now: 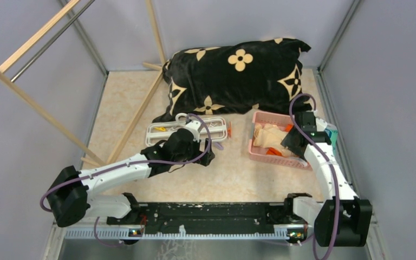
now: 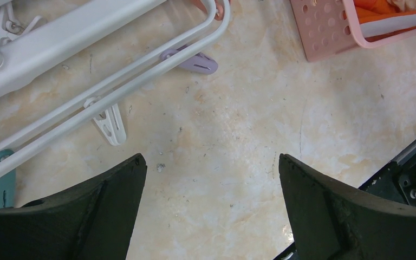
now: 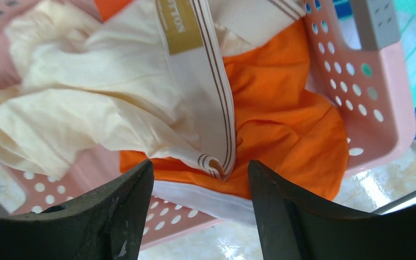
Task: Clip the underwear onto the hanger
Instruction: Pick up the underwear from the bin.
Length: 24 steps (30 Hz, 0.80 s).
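The cream underwear (image 3: 86, 92) lies crumpled in the pink basket (image 3: 374, 108) on top of an orange cloth (image 3: 287, 119). Its striped waistband (image 3: 206, 108) folds down to a point just beyond my right gripper (image 3: 200, 168), which is open and holds nothing. From above, the right gripper (image 1: 292, 142) hangs over the basket's (image 1: 260, 157) right side, next to the underwear (image 1: 268, 135). The white hanger (image 1: 187, 130) lies flat on the table. My left gripper (image 2: 211, 162) is open above bare table, just near of the hanger's bars (image 2: 114, 81) and its purple clip (image 2: 195, 62).
A black pillow with beige flowers (image 1: 238, 76) lies at the back. A wooden rack (image 1: 38, 70) stands at the left. A white clip (image 2: 111, 124) and a teal clip (image 2: 0, 187) hang from the hanger. A teal patterned thing (image 1: 333, 132) sits right of the basket.
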Tool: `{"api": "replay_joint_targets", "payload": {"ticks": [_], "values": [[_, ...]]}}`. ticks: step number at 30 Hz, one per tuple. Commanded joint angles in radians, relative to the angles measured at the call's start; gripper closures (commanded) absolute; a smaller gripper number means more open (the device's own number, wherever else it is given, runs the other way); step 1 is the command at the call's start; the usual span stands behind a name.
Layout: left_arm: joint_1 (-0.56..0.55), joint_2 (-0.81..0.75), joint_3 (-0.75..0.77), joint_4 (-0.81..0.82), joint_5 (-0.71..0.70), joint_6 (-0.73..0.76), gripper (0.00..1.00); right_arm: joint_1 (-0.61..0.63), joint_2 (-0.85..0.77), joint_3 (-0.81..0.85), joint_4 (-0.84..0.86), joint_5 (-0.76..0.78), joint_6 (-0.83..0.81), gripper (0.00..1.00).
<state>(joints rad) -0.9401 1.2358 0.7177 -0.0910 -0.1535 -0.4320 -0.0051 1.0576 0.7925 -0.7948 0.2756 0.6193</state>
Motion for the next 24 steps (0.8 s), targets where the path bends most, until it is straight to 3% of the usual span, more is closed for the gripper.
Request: {"api": "replay_joint_targets", "payload": {"ticks": [1, 12, 19, 24], "values": [[0.001, -0.021, 0.016, -0.002, -0.009, 0.009, 0.03, -0.007, 0.011, -0.026, 0.066, -0.029, 0.011, 0.36], [0.002, -0.017, 0.014, 0.000, -0.001, 0.005, 0.03, -0.007, 0.091, -0.050, 0.139, -0.007, -0.009, 0.58], [0.002, -0.020, 0.017, -0.007, -0.003, 0.008, 0.04, -0.007, 0.038, -0.027, 0.150, 0.015, -0.043, 0.98], [0.006, -0.061, 0.054, -0.038, -0.030, 0.030, 0.02, -0.007, -0.083, 0.044, 0.149, -0.042, -0.140, 1.00]]}}
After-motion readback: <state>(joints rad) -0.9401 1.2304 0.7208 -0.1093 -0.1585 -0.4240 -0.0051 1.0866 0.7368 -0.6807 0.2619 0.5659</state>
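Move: The cream underwear lies in the pink bin, its middle about 5 cm ahead of the right hand, 6 cm to its left and 4 cm lower; its striped waistband corner reaches in beneath the open fingers. The orange cloth is some 5 cm to that hand's right, level with it, 5 cm below. The teal package sits roughly 18 cm right and 6 cm back. From the left hand, the cream underwear is about 5 cm ahead and 24 cm to the right, 8 cm lower. The cream underwear's near waistband corner is what the right hand goes for: from half open it sinks about 3 cm to it, first easing back slightly, then working forward some 2 cm while the fingers close. They shut and pinch the edge between their tips, and the hand rises roughly 2 cm, wrist barely turning. ##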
